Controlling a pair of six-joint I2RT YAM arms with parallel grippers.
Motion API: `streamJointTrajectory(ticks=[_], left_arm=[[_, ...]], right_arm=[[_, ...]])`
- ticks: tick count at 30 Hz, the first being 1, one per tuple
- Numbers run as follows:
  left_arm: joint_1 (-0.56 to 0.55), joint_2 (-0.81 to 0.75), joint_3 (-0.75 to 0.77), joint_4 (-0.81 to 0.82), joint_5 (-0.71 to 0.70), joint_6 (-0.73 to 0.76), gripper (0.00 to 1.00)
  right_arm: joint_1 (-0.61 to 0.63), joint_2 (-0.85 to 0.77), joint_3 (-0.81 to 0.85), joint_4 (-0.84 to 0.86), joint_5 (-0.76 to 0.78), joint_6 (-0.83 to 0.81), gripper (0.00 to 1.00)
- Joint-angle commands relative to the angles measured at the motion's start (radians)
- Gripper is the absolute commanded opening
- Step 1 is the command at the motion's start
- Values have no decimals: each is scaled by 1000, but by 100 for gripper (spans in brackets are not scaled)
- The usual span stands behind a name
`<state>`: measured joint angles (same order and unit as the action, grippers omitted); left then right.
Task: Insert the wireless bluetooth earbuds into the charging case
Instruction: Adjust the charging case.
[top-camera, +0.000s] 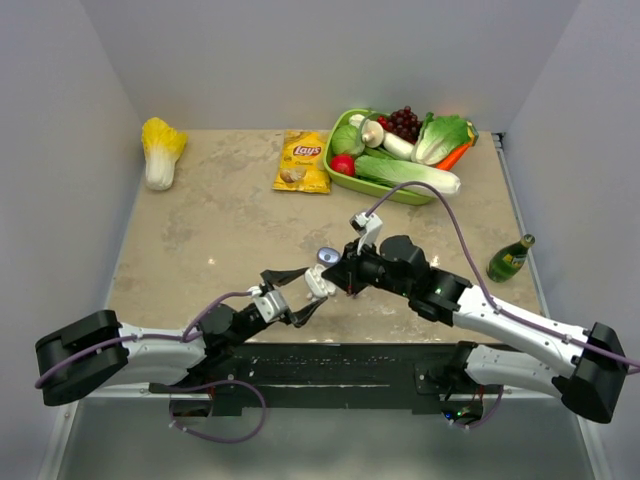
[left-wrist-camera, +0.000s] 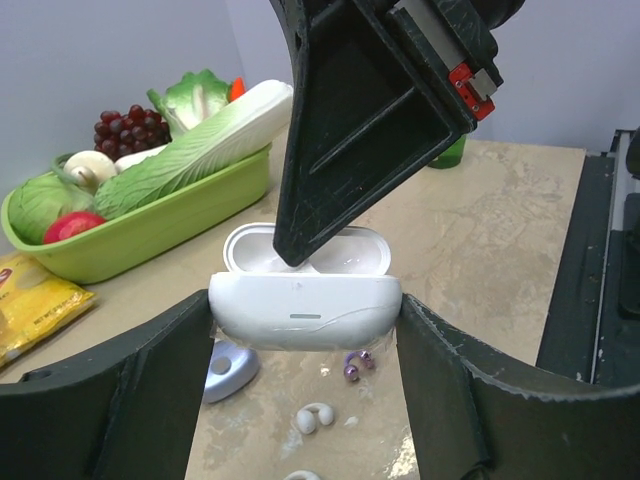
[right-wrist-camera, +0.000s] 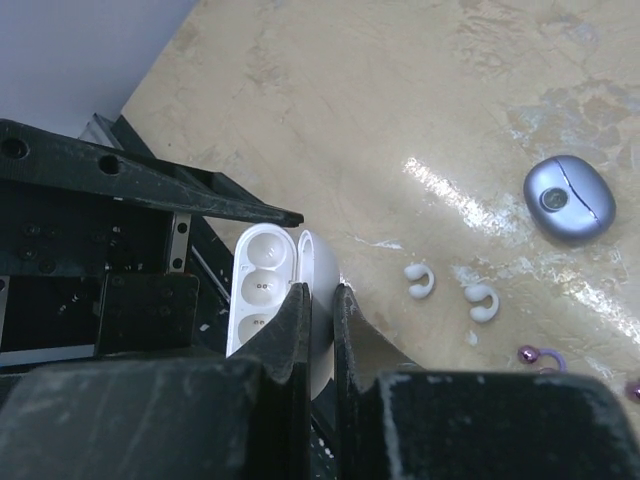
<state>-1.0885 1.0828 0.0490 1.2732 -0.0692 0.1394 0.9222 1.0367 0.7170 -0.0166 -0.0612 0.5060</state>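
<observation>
An open white charging case (left-wrist-camera: 305, 310) is held well above the table with my left gripper (left-wrist-camera: 305, 330) shut across its base, one finger on each end. My right gripper (right-wrist-camera: 320, 295) is shut on the case's raised lid (right-wrist-camera: 325, 265), pinching it from above beside the empty wells (right-wrist-camera: 258, 285). The wireless bluetooth earbuds lie loose on the table beneath. Two are white (right-wrist-camera: 418, 282) (right-wrist-camera: 482, 302) and two are purple (left-wrist-camera: 355, 365). In the top view both grippers meet at the case (top-camera: 318, 283).
A shut lilac case (top-camera: 327, 256) lies on the table just beyond the grippers. A green basket (top-camera: 392, 192) of vegetables stands at the back right. There is a chips bag (top-camera: 303, 162) beside it, a cabbage (top-camera: 160, 150) at the back left and a green bottle (top-camera: 510, 260) to the right.
</observation>
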Motion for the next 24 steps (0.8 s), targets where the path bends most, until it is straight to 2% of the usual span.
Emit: streamJointTrajectory(ticks=[1,2,4,6,12,14,16,17,18,21,24], left_arm=[[2,6,-77,55,-67,-66,55],[2,8,-77,57,-78,-75,59],[2,17,-72,55,-98,-84,90],[2,20,-66,37,-103,-95,97],[4,13,-6,-63,-113,-165,100],[7,-7,17,-162,-83,-199,100],[25,-41,46,-219,32,-254,100],[27,-43,54,-256,63,-271,100],[27,-43,69,-270,89,-300,100],[32,-18,80,-272,190,-352,100],[58,-14,88,-278,303,-373,100]], right_arm=[[-11,-79,91,-103,112,-135,0],[-11,-81,102,-135,124,-158,0],[-9,-93,130,-158,153,-179,0],[-9,-99,159,-192,172,-207,0],[9,-110,197,-223,219,-290,0],[77,-122,187,-195,271,-361,0],[160,-144,147,-154,381,-435,0],[235,-148,142,-151,427,-472,0],[257,-141,168,-176,476,-484,0],[279,-86,249,-308,457,-500,0],[288,-89,256,-335,455,-501,0]])
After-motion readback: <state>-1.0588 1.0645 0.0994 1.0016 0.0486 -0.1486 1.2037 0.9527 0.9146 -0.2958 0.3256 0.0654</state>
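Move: The open charging case is already between both hands: its body sits right at the left fingers' pads, and the shut right fingers pinch its lid, so the case's middle lies about 2 cm to that hand's left and 1 cm back. From the right hand, all some 15 cm lower on the table, the blue case is about 11 cm ahead and 1 cm right, the white earbuds 2 cm ahead and 1 cm left, the nearer purple earbuds 3 cm ahead and 7 cm right. The charging case passes wholly to the right hand: the left fingers spread fully and let go of its body while the right keeps its pinch on the lid and lifts it about 6 cm, first swinging right and a little forward, then back, rolling counter-clockwise seen from behind the hand by some 30 degrees. The left hand sinks about 4 cm, tips its fingers downward, and ends drawing back and right. ##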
